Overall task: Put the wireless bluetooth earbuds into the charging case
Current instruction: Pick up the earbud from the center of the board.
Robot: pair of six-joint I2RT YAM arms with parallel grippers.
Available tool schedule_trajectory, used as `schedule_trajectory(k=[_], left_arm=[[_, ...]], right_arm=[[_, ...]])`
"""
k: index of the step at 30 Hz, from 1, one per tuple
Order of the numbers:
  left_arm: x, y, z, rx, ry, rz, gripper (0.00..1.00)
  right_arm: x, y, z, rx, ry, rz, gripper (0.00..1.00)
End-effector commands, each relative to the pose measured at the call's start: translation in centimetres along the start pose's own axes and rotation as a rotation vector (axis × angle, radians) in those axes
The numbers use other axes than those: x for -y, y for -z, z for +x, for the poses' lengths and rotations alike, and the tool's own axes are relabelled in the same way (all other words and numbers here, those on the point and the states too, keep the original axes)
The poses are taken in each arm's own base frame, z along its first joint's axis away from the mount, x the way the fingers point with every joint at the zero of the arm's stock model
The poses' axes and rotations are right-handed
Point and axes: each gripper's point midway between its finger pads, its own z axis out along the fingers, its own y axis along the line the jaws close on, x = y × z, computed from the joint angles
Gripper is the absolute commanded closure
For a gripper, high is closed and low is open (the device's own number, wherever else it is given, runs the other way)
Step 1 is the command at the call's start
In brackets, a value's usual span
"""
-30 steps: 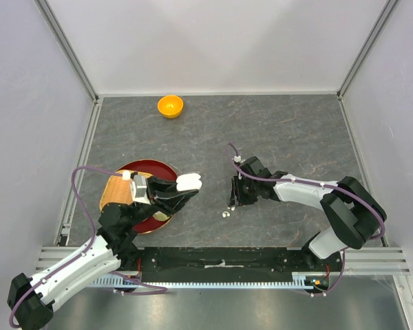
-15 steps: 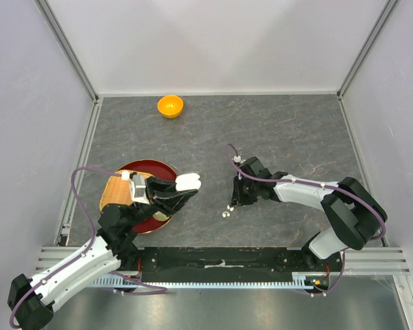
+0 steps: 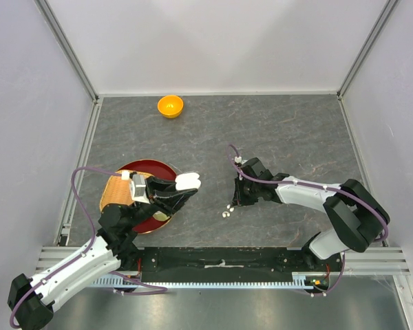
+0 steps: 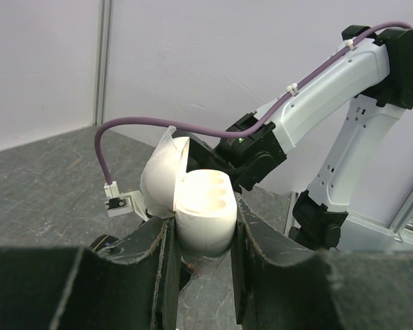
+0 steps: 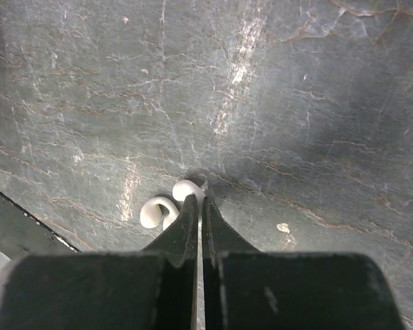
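My left gripper (image 3: 181, 190) is shut on the white charging case (image 3: 188, 181) and holds it above the table. In the left wrist view the case (image 4: 205, 210) sits upright between the jaws, lid (image 4: 163, 175) swung open, two hollows showing. Two white earbuds (image 3: 226, 212) lie side by side on the grey table. My right gripper (image 3: 233, 203) is down at them. In the right wrist view its jaws (image 5: 201, 201) are shut; one earbud (image 5: 186, 190) touches the left fingertip, the other (image 5: 153, 212) lies just left. Whether a stem is pinched is hidden.
A red plate (image 3: 134, 173) holding a woven tan mat (image 3: 113, 192) sits under my left arm. An orange bowl (image 3: 170, 106) stands at the back. The black rail (image 3: 220, 260) runs along the near edge. White walls close three sides.
My right gripper has closed from partly open to shut beside the white earbuds. The left gripper and the case have stayed put.
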Motion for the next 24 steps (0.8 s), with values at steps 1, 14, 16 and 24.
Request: schedule_trajectory(k=[1,14,16,24], left_arm=[[-0.2,-0.1,-0.3,0.021,0.027,-0.020,0.98],[-0.4,-0.1,-0.2,0.018,0.030,-0.028,0.98],[-0.4,-0.1,-0.2,0.021,0.031,-0.027,0.98],[-0.5,0.0,-0.2,0.024,0.031,-0.034,0.98]], right_arm=[[0.0,0.7,-0.1,0.025,0.035,0.004,1.00],[2.2,4.0,-3.7,0.254,0.054,0.206,1.00],[3.3,4.5,-4.0,0.279,0.039,0.277,1.00],[6.3,4.5,-3.3,0.287,0.051,0.475,1.00]])
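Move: The open white charging case that the right hand's earbud is meant for is in the left gripper, about 15 cm left of the right hand, 5 cm back and some 27 cm above; from the left hand it lies just past its fingertips, 1 cm ahead, 2 cm right and 1 cm up. The other white earbud is about 3 cm back and 2 cm left of the right hand, the black case about 13 cm ahead and 4 cm right, both 1 cm lower. The white earbud, still pinched in the shut right fingertips, is lifted nearly 4 cm off the table, away from its twin, then swung about 5 cm to the right and some 3 cm forward, dipping slightly at the end. Meanwhile the wrist turns roughly 25 degrees, bringing the fingers from pointing down and left to down and forward. ##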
